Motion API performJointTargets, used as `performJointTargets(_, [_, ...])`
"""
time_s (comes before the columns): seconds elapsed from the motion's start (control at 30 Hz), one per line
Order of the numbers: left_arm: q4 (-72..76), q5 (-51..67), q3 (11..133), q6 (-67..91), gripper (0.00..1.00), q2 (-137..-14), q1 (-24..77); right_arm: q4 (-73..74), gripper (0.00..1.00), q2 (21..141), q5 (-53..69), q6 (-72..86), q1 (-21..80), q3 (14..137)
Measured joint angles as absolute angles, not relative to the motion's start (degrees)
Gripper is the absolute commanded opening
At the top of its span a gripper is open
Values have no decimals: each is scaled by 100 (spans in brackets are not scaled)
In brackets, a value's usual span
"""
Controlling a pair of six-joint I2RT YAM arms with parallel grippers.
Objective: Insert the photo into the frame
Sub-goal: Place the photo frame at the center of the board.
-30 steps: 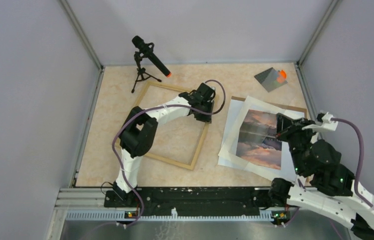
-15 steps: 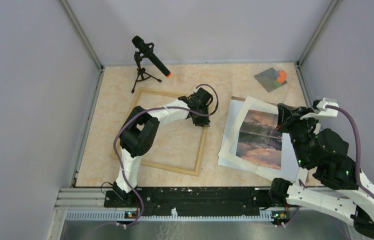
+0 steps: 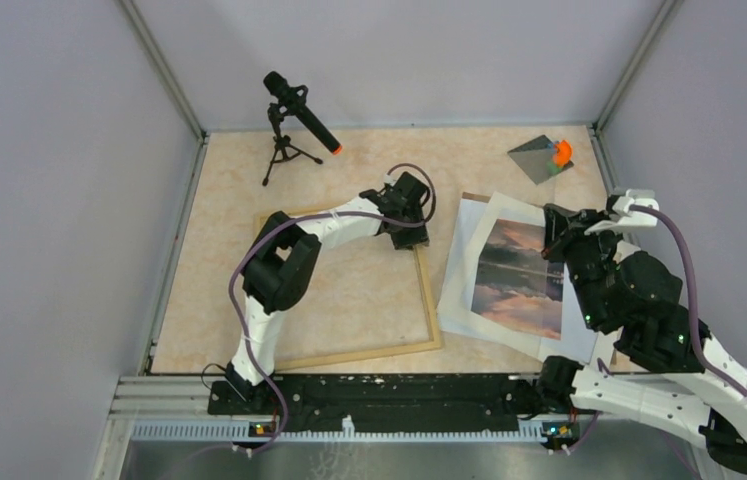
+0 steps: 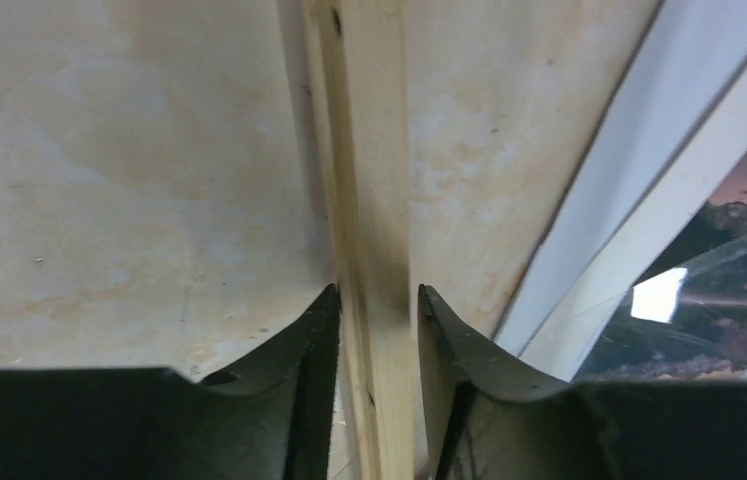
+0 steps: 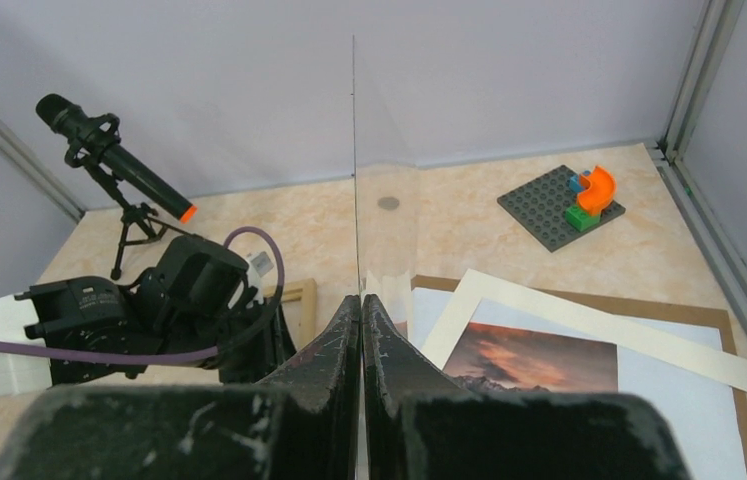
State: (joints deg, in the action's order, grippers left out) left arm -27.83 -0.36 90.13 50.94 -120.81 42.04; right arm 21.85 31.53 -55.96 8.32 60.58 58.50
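The frame [image 3: 359,355] of thin pale wood lies flat at centre left, and its right strip [image 4: 369,150] runs between my left gripper's fingers. My left gripper [image 3: 411,240] [image 4: 377,295] straddles that strip, open, with a thin gap at the right finger. The photo [image 3: 517,275] [image 5: 529,355] [image 4: 739,250], a sunset over dark mountains, lies on the stack to the right of the frame. My right gripper [image 3: 552,225] [image 5: 361,298] is shut on a clear pane [image 5: 354,150] that I see edge-on, held above the photo's far left corner.
A cream mat lies over the photo's edges and a brown backing board [image 5: 729,330] under the photo. A microphone on a tripod [image 3: 294,110] stands at the back left. A grey studded plate with an orange piece [image 3: 544,157] sits at the back right. Walls close in three sides.
The frame has swung round, its near right corner moving right towards the stack. My left gripper's fingers have eased apart on the strip. My right arm has shifted back a little with the pane.
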Motion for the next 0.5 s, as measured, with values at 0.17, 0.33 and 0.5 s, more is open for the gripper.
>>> performJointTargets(0.17, [-2519, 244, 9015, 4628, 75, -12031, 4209, 2086, 0, 3245, -5548, 659, 6058, 5867])
performJointTargets(0.33, [-2185, 755, 8525, 3927, 82, -11332, 4195, 1916, 0, 3712, -5476, 373, 6058, 6132])
performJointTargets(0.5, [-2040, 902, 8005, 3343, 89, -10033, 4104, 1645, 0, 4316, -5262, 36, 6058, 6462])
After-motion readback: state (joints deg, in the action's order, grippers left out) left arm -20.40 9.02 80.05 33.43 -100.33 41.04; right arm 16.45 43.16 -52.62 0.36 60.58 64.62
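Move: The left hand is astride the frame's right bar near its far end; the middle of the frame lies about 17 cm left, 10 cm back and barely below. The photo is some 26 cm right of this hand and 8 cm back. For the raised right hand, the frame's middle lies roughly 40 cm left, 5 cm ahead and 36 cm below, with the photo 7 cm ahead and 3 cm right, equally low. The left fingers spread wide and come free of the frame's right bar; the hand then climbs about 12 cm, easing back slightly, while it turns some 20 degrees clockwise and tips its fingers up towards forward. Meanwhile the right hand, still shut on the upright clear sheet, drifts about 5 cm left towards the frame, with a little rise and reach forward, its left side rolling down slightly. ##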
